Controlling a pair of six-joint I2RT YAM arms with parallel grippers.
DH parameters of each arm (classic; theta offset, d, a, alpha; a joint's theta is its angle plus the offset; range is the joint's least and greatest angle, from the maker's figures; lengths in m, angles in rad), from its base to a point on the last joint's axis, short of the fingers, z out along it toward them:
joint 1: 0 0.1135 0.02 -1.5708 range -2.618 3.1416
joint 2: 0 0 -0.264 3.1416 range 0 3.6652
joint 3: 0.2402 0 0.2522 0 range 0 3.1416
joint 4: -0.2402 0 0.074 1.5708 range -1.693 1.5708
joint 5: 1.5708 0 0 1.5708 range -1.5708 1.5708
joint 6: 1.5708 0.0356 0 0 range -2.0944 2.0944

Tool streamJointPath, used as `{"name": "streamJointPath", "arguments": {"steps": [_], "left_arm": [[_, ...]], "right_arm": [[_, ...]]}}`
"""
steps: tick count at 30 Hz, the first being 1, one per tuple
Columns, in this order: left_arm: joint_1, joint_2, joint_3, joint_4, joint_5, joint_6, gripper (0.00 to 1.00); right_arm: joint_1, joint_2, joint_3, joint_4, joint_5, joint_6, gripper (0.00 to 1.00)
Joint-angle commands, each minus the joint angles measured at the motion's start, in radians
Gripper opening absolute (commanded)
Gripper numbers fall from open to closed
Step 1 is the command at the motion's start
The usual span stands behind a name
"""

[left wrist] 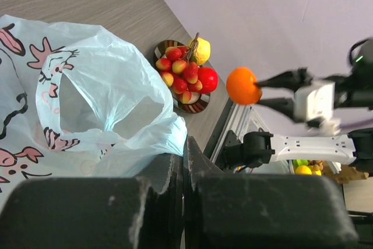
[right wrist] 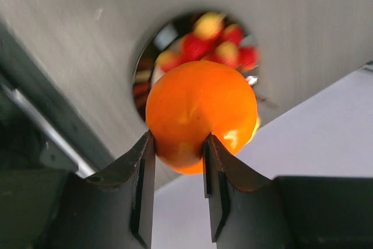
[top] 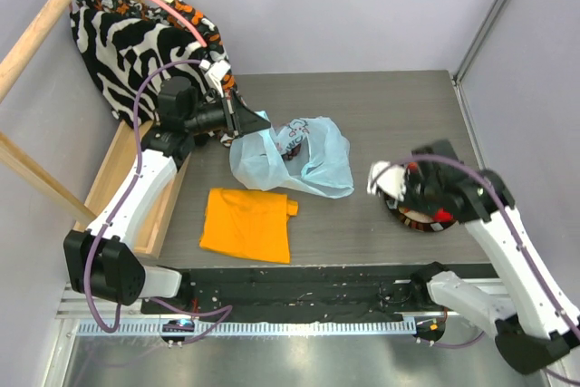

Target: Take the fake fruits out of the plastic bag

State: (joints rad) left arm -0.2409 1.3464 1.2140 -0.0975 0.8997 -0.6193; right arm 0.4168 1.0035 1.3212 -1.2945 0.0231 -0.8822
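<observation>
The pale blue plastic bag (top: 313, 156) with pink print lies mid-table, and a dark shape (top: 292, 157) shows through it. My left gripper (top: 243, 120) is shut on the bag's left edge; in the left wrist view its jaws (left wrist: 186, 147) pinch the bag's film (left wrist: 87, 97). My right gripper (right wrist: 178, 144) is shut on the orange (right wrist: 201, 112) and holds it above a striped bowl (top: 419, 221). The bowl (left wrist: 198, 104) holds strawberries (left wrist: 178, 68), a lemon (left wrist: 200, 49) and a red apple (left wrist: 207, 79). The orange (left wrist: 243, 86) hangs over the bowl.
An orange folded cloth (top: 246, 224) lies in front of the bag. A zebra-striped cloth (top: 136, 38) hangs over a wooden frame (top: 41, 29) at the back left. The table's right edge (top: 467, 124) runs close to the bowl.
</observation>
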Motion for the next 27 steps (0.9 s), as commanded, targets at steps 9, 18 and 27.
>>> {"name": "streamJointPath", "arguments": {"steps": [9, 18, 27], "left_arm": [[0.002, -0.044, -0.002, 0.002, -0.005, 0.029, 0.00], [0.023, -0.076, -0.027, -0.039, -0.024, 0.069, 0.00], [0.038, -0.089, -0.048, -0.034, -0.025, 0.052, 0.00]], "right_arm": [[0.002, -0.287, -0.525, 0.103, 0.152, -0.305, 0.01], [0.000, -0.243, -0.661, 0.259, 0.193, -0.353, 0.01], [0.000, -0.198, -0.724, 0.382, 0.255, -0.393, 0.01]]}}
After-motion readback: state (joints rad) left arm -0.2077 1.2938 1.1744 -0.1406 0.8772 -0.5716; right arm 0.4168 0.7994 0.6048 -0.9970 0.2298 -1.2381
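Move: The right hand holds the orange high above the plate, whose middle lies about 2 cm ahead, 4 cm right and 23 cm below. The lychees lie some 6 cm ahead and 1 cm right, the red fruit 1 cm back and 9 cm right, the yellow fruit 6 cm ahead and 12 cm right, all about 20 cm down. For the left hand the plate is some 10 cm back, 36 cm right and 31 cm below. Still pinching the orange, the right hand sinks some 16 cm towards the near side of the plate, at first swooping back and to the right by about 5 cm each, then slowing and easing a little forward as it lowers. Its fingertips swing about 25 degrees to the right. The left hand keeps its grip on the bag's rim, drifting 1.5 cm left. ##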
